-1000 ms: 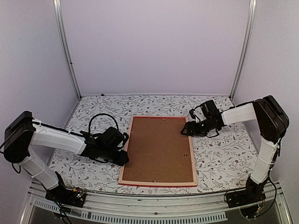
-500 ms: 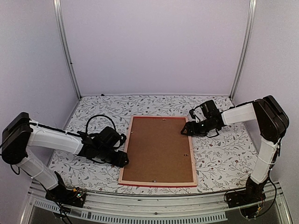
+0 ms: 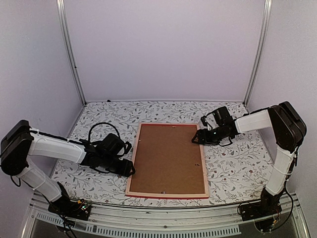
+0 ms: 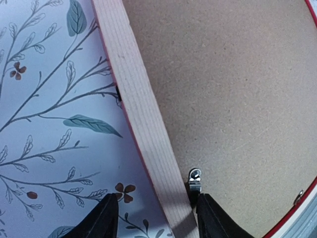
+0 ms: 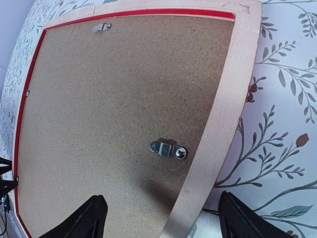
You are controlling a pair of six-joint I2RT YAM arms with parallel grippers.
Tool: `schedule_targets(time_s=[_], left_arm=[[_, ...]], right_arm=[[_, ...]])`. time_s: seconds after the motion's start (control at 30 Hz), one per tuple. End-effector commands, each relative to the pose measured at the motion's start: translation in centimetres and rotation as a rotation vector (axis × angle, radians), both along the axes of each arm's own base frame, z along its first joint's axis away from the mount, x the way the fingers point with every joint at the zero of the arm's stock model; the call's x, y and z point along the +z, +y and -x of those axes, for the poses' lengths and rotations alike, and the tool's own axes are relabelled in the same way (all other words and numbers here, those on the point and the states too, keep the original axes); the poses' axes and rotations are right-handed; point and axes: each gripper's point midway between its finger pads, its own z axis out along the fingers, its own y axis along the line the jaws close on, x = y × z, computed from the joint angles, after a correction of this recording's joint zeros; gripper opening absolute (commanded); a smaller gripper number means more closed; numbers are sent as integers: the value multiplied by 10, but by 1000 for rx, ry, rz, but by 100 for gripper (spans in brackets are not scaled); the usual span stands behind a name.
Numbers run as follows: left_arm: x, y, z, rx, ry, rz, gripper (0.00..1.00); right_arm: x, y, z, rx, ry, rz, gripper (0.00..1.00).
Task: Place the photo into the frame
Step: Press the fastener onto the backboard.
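Observation:
The frame lies face down in the middle of the table, pale wood back up, with a thin red line along its edges. A plain brown backing board fills it, so the photo is hidden. My left gripper is at the frame's left rail near the front corner. It is open, and its fingers straddle the pale rail without touching it, beside a small metal clip. My right gripper hovers open over the far right corner, its wide-spread fingertips either side of the right rail and a metal clip.
A floral cloth covers the table. Purple walls and two metal uprights close the back and sides. A black cable loop arches over my left wrist. A further clip sits on the backing board's far edge.
My left gripper has opened wider and the left arm has drawn back slightly to the left. The right arm and the frame have not moved.

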Motion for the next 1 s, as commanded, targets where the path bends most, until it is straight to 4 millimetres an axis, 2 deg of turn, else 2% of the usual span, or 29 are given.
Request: schedule_targets(time_s=[0.0, 0.13, 0.3, 0.4, 0.67, 0.8, 0.9, 0.97], left_arm=[[-8, 7, -4, 24, 18, -41, 57], [-10, 14, -11, 48, -8, -105, 55], [-19, 18, -7, 39, -4, -171, 51], [-22, 19, -5, 38, -3, -185, 45], [-7, 14, -17, 67, -63, -138, 29], [8, -1, -24, 58, -96, -47, 24], [15, -10, -28, 43, -100, 4, 23], [17, -15, -30, 32, -95, 25, 29]], right_arm=[[-43, -20, 38, -10, 172, 87, 82], [-43, -20, 38, -11, 172, 86, 82], [-44, -21, 39, -11, 174, 90, 82], [-44, -21, 39, -10, 173, 87, 82], [-43, -21, 39, -11, 174, 86, 82], [-44, -22, 40, -11, 176, 90, 82], [-43, -21, 39, -10, 172, 89, 82], [-42, -21, 39, -10, 171, 88, 82]])
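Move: The fastener for the left hand sits on the backboard's left edge, about 2 cm to its right, 1 cm ahead and 1 cm below, beside the right finger. The frame's left bar passes between the open fingers, about 1 cm right. The upper-left fastener is about 15 cm ahead and 2 cm right, the bottom fastener some 8 cm back and 13 cm right. From the right hand, the aimed-at fastener lies roughly 15 cm back and 27 cm left. The left hand closes its fingers, from a bit over half open to a quarter, pinching the frame's left bar from both sides with the inner finger bearing on the fastener's tail. Meanwhile it travels about 2 cm forward, the wrist tilting only some 5 degrees. The open right hand stays still over the opposite bar. ##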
